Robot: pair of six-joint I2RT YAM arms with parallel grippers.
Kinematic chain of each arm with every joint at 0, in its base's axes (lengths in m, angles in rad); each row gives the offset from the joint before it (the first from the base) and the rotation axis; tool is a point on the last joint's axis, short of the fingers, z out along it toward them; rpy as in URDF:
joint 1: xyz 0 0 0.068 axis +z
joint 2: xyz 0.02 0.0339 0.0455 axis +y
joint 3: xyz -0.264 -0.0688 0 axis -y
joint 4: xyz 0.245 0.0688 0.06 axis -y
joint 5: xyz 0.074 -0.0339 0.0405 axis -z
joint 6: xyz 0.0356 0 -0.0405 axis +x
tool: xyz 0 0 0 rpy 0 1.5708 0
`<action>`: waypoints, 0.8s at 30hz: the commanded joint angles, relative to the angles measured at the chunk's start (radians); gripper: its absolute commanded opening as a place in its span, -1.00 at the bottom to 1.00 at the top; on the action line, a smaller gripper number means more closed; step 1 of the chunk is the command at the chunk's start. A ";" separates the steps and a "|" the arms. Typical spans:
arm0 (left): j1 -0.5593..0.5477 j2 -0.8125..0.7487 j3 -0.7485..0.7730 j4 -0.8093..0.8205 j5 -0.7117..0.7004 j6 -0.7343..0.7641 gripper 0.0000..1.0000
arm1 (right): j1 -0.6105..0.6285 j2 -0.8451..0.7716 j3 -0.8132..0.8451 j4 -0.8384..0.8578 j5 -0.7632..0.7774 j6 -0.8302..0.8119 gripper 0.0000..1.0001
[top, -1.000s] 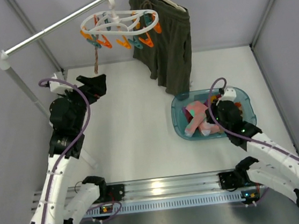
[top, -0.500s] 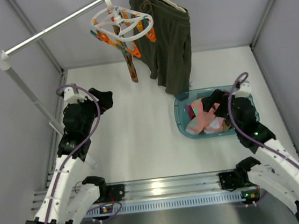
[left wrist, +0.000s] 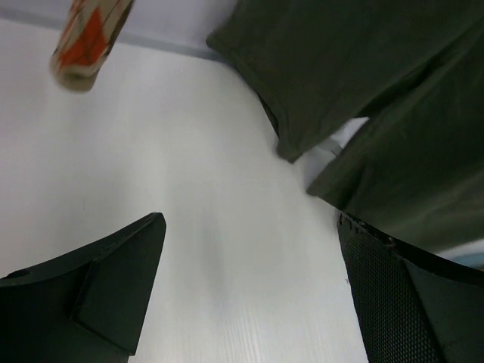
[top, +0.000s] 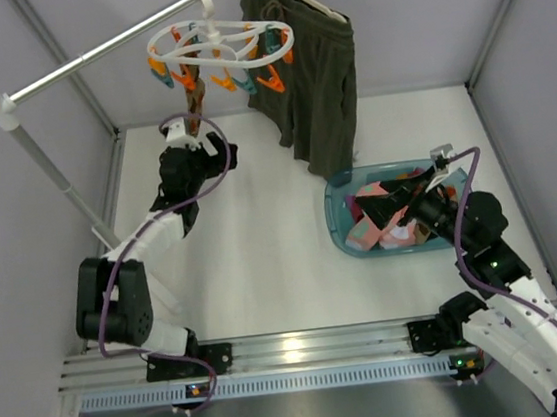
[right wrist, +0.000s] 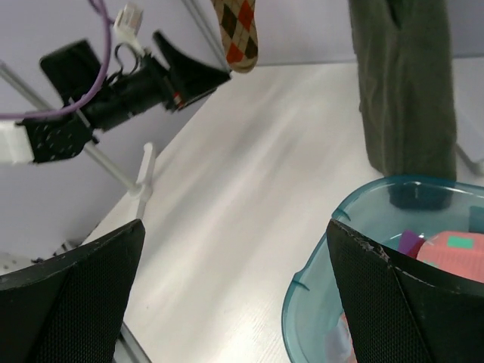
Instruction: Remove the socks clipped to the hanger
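Observation:
The white ring hanger (top: 221,46) with orange and teal pegs hangs from the rail. One brown-orange diamond sock (top: 195,95) stays clipped to it; its toe shows in the left wrist view (left wrist: 85,35) and the right wrist view (right wrist: 237,32). My left gripper (top: 218,156) (left wrist: 251,219) is open just below and right of that sock, nothing between its fingers. My right gripper (top: 390,199) (right wrist: 236,224) is open above the left rim of the teal basket (top: 335,224) (right wrist: 311,281). Pink socks (top: 366,235) (right wrist: 454,250) lie in the basket.
Olive-green shorts (top: 314,74) (left wrist: 363,83) (right wrist: 404,83) hang on a slim hanger right of the ring hanger, reaching down to the basket. The metal rail (top: 90,54) runs to a post (top: 54,179) at the left. Grey walls enclose the white table (top: 263,250).
My right gripper has opened and pulled back from inside the basket. The left arm has moved down under the hanging sock. The hanger swung right, then back.

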 commanded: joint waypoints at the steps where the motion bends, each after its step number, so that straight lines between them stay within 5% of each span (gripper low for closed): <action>1: 0.004 0.111 0.152 0.245 -0.036 0.137 0.97 | -0.010 0.005 -0.028 0.146 -0.147 -0.013 0.99; 7: 0.004 0.270 0.298 0.255 -0.199 0.245 0.97 | -0.008 0.042 -0.048 0.199 -0.194 -0.009 0.99; 12: -0.002 0.237 0.255 0.254 -0.394 0.248 0.96 | -0.008 0.094 -0.055 0.251 -0.231 0.008 0.99; 16: -0.013 0.145 0.134 0.268 -0.440 0.245 0.97 | -0.008 0.138 -0.069 0.272 -0.233 0.007 0.99; 24: -0.030 0.123 0.131 0.281 -0.429 0.317 0.97 | -0.008 0.226 -0.072 0.323 -0.267 0.023 0.99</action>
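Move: Clipped to the white hanger, the last patterned sock hangs about 12 cm ahead of the open left hand, 5 cm to its left and some 8 cm above. The hanger is about 14 cm ahead, 3 cm right and 27 cm up; the trousers 14 cm ahead, 16 cm right. From the right hand the sock is roughly 22 cm ahead and 28 cm left, with the bin 10 cm to its right, level fore and aft, 25 cm below. Reaching forward about 9 cm towards the hanging sock, the open left hand then eases back a couple and shifts some 6 cm left, rising slightly; it swings about 20 degrees counter-clockwise, its left side and fingertips lifting. The right hand, also open and empty, drifts about 4 cm left and 4 cm down from above the bin, turning counter-clockwise. ##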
